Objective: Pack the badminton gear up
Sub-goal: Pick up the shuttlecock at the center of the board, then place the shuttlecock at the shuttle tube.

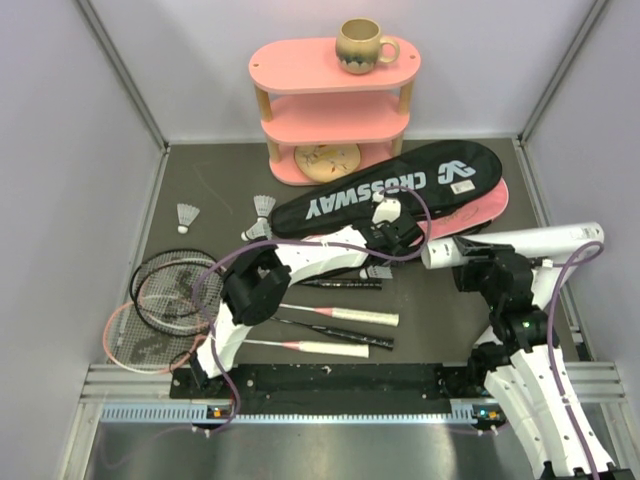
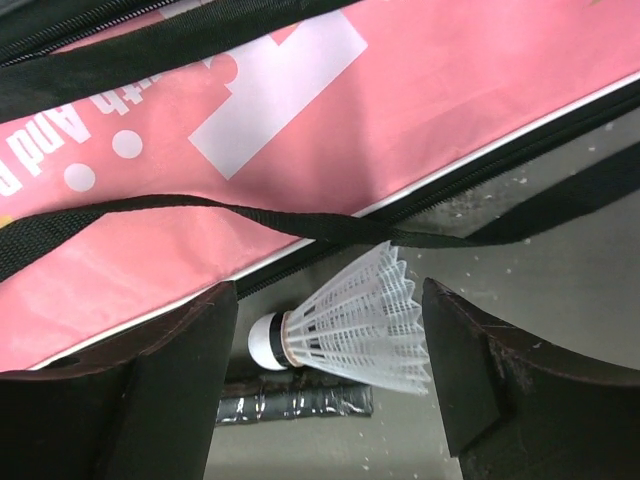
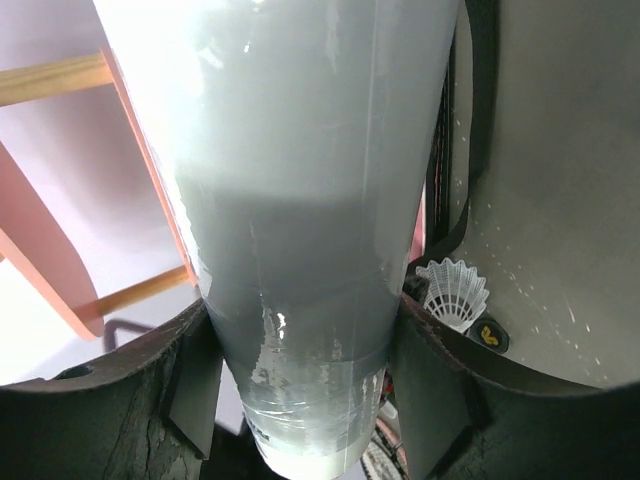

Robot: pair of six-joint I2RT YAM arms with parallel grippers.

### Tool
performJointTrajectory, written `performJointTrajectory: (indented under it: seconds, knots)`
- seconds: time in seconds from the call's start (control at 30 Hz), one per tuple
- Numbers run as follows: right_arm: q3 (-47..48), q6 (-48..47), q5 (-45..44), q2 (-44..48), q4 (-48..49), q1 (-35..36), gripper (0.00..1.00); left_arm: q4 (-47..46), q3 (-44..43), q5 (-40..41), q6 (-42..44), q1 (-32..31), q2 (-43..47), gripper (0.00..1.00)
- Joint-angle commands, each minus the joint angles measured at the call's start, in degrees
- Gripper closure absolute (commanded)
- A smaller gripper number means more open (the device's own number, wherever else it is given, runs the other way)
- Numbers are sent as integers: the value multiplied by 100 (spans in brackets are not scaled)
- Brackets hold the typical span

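Note:
My left gripper (image 2: pixel 330 345) stands open on either side of a white plastic shuttlecock (image 2: pixel 350 325) that lies on the table beside the pink bag (image 2: pixel 300 150); neither finger touches it. From above, that shuttlecock (image 1: pixel 378 271) is just below the black CROSSWAY bag (image 1: pixel 390 185), which lies on top of the pink bag (image 1: pixel 495 205). My right gripper (image 3: pixel 300 370) is shut on a white tube (image 3: pixel 300 200), held above the table at the right (image 1: pixel 510 243). Rackets (image 1: pixel 175 295) lie at the left, handles (image 1: pixel 365 317) pointing right. Three more shuttlecocks (image 1: pixel 186 215) (image 1: pixel 264 205) (image 1: pixel 258 231) sit behind them.
The pink three-tier shelf (image 1: pixel 335 110) stands at the back with a beige mug (image 1: pixel 362 45) on top. A black bag strap (image 2: pixel 300 225) loops over the pink bag near my left fingers. Grey walls close in both sides.

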State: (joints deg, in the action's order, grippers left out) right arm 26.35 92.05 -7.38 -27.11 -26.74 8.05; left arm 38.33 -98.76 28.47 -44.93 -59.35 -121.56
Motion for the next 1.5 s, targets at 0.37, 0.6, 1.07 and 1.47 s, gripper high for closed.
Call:
performJointTrajectory:
  seconds: [0.37,0.6,1.07,1.47]
  knots:
    - [-7,138,553,57,459,-58,74,52,127,519,256,-59,630,96]
    - [-261,129,1193,-285,1107,-58,74,-422,1393,283,204,-68,2600,100]
    - [-780,1165,3014,-1542,3359,257,75,-7109,6729,-948,406,47,6593,100]
    - [-921,1579,2776,-1771,3676,785,76,-8587,6528,-1555,247,-15,5495,100]
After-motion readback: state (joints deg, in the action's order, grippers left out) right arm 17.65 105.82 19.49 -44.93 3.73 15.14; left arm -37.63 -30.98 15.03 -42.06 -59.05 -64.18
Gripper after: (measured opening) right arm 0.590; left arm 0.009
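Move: Just under the left hand, within a centimetre or so sideways and about 3 cm down, lies the shuttlecock. The black racket handle is some 5 cm back and 8 cm left of that hand, the pink bag about 9 cm ahead and 4 cm right, both 4 to 5 cm below; the raised tube's mouth hangs 11 cm right, 3 cm ahead and 9 cm higher. From the right hand, holding the tube, the shuttlecock is roughly 21 cm left, 4 cm ahead and 14 cm down. Sinking about 2 cm over the shuttlecock, the left hand shuts its fingers fully and pinches the skirt, then lifts some 20 cm while drawing back and left, swinging the wrist from steeply down to point right at the tube; it ends by easing about 4 cm back right. The right hand keeps its grip and carries the tube about 11 cm left, turning it counter-clockwise. ##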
